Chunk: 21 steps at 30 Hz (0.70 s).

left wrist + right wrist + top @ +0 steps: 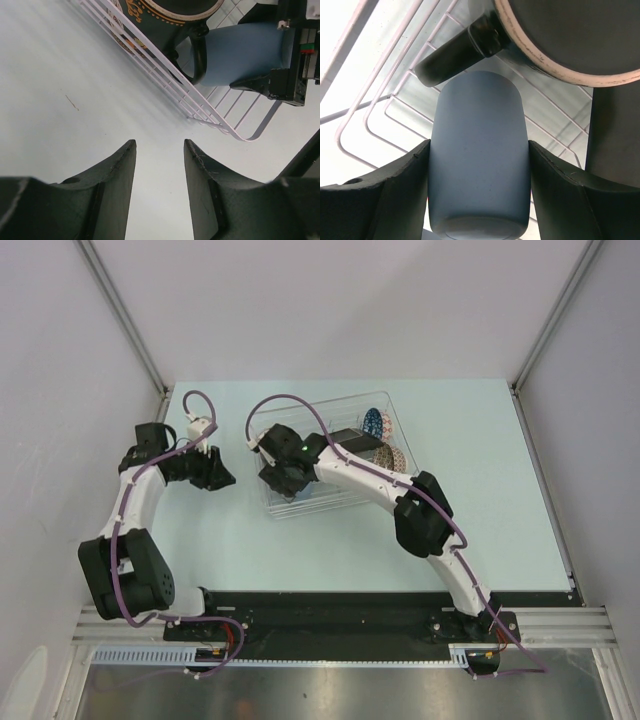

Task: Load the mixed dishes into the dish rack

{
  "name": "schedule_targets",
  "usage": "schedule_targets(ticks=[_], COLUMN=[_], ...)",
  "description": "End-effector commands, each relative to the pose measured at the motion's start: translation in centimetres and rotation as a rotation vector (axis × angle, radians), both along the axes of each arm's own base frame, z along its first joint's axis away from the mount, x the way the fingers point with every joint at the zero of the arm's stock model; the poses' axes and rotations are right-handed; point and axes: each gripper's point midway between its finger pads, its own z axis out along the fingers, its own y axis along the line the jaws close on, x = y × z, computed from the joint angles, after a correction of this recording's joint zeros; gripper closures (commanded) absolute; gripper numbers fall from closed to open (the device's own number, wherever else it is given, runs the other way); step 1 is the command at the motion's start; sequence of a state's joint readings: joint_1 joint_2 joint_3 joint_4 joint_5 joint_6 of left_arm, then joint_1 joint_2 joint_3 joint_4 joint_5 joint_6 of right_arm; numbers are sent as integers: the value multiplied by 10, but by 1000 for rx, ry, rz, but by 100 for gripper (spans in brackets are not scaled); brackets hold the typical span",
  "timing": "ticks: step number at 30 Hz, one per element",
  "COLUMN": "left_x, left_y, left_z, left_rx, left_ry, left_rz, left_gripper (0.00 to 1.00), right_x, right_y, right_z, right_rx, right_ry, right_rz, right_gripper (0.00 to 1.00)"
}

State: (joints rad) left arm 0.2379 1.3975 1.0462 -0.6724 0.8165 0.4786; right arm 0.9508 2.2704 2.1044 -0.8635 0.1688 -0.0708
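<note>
The clear dish rack point(292, 506) lies mid-table. My right gripper point(478, 145) is shut on the small light-blue cup point(477, 150), its pads point(412, 175) pressed to the cup's sides, low over the rack's white wire ribs point(395, 115). The grey-inside dark mug point(560, 35) lies right beside the cup, its handle point(455, 55) nearly touching it. In the top view the right gripper point(278, 478) is over the rack's left end. The blue patterned bowl point(374, 423) and beige patterned bowl point(392, 455) stand at the rack's right end. My left gripper point(160, 150) is open and empty above bare table, left of the rack.
The left wrist view shows the rack's wire edge point(165, 75), with the mug point(170, 20), the cup point(245, 52) and the right gripper's finger point(270, 82) just past it. In the top view the left gripper point(222, 478) hangs close to the rack's left side. White walls enclose the table.
</note>
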Motion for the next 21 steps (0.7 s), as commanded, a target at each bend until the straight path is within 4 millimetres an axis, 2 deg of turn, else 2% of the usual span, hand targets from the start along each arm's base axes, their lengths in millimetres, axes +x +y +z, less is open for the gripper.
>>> schedule_targets(ticks=[1, 5, 14, 17, 21], left_x=[7, 7, 7, 6, 6], left_y=[-2, -2, -4, -4, -5], left_z=[8, 8, 10, 7, 5], left_rx=[-25, -34, -42, -45, -51], left_ry=[-40, -36, -36, -31, -26], left_rz=[-15, -14, -19, -21, -21], left_gripper=[51, 51, 51, 51, 51], right_x=[6, 9, 9, 10, 15], right_y=[9, 9, 13, 15, 12], right_z=[20, 29, 37, 56, 92], right_rx=[56, 70, 78, 94, 120], right_ry=[-22, -42, -67, -114, -199], right_rz=[-8, -11, -9, -9, -25], right_gripper=[46, 1, 0, 0, 0])
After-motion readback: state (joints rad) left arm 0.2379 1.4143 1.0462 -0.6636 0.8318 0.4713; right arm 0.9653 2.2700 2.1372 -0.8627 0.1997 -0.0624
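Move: Inside the rack, the blue cup lies on its side between the right hand's pads, its middle about 1 cm ahead, 1 cm left and 2 cm below. The mug is some 9 cm ahead and 2 cm left of this hand, the dark tray about 9 cm ahead and 13 cm right, and the rack's near left corner roughly 7 cm back and 5 cm left. From the left hand the cup lies some 15 cm right, 2 cm ahead and 6 cm lower. Letting go of the blue cup, the right hand opens its fingers from their grip around the body to fully wide, so that both pads come clear of the cup's sides. It eases up about 1 cm, drifting slightly left as it starts to back off, with the wrist almost unturned and the fingers still straddling the cup. ##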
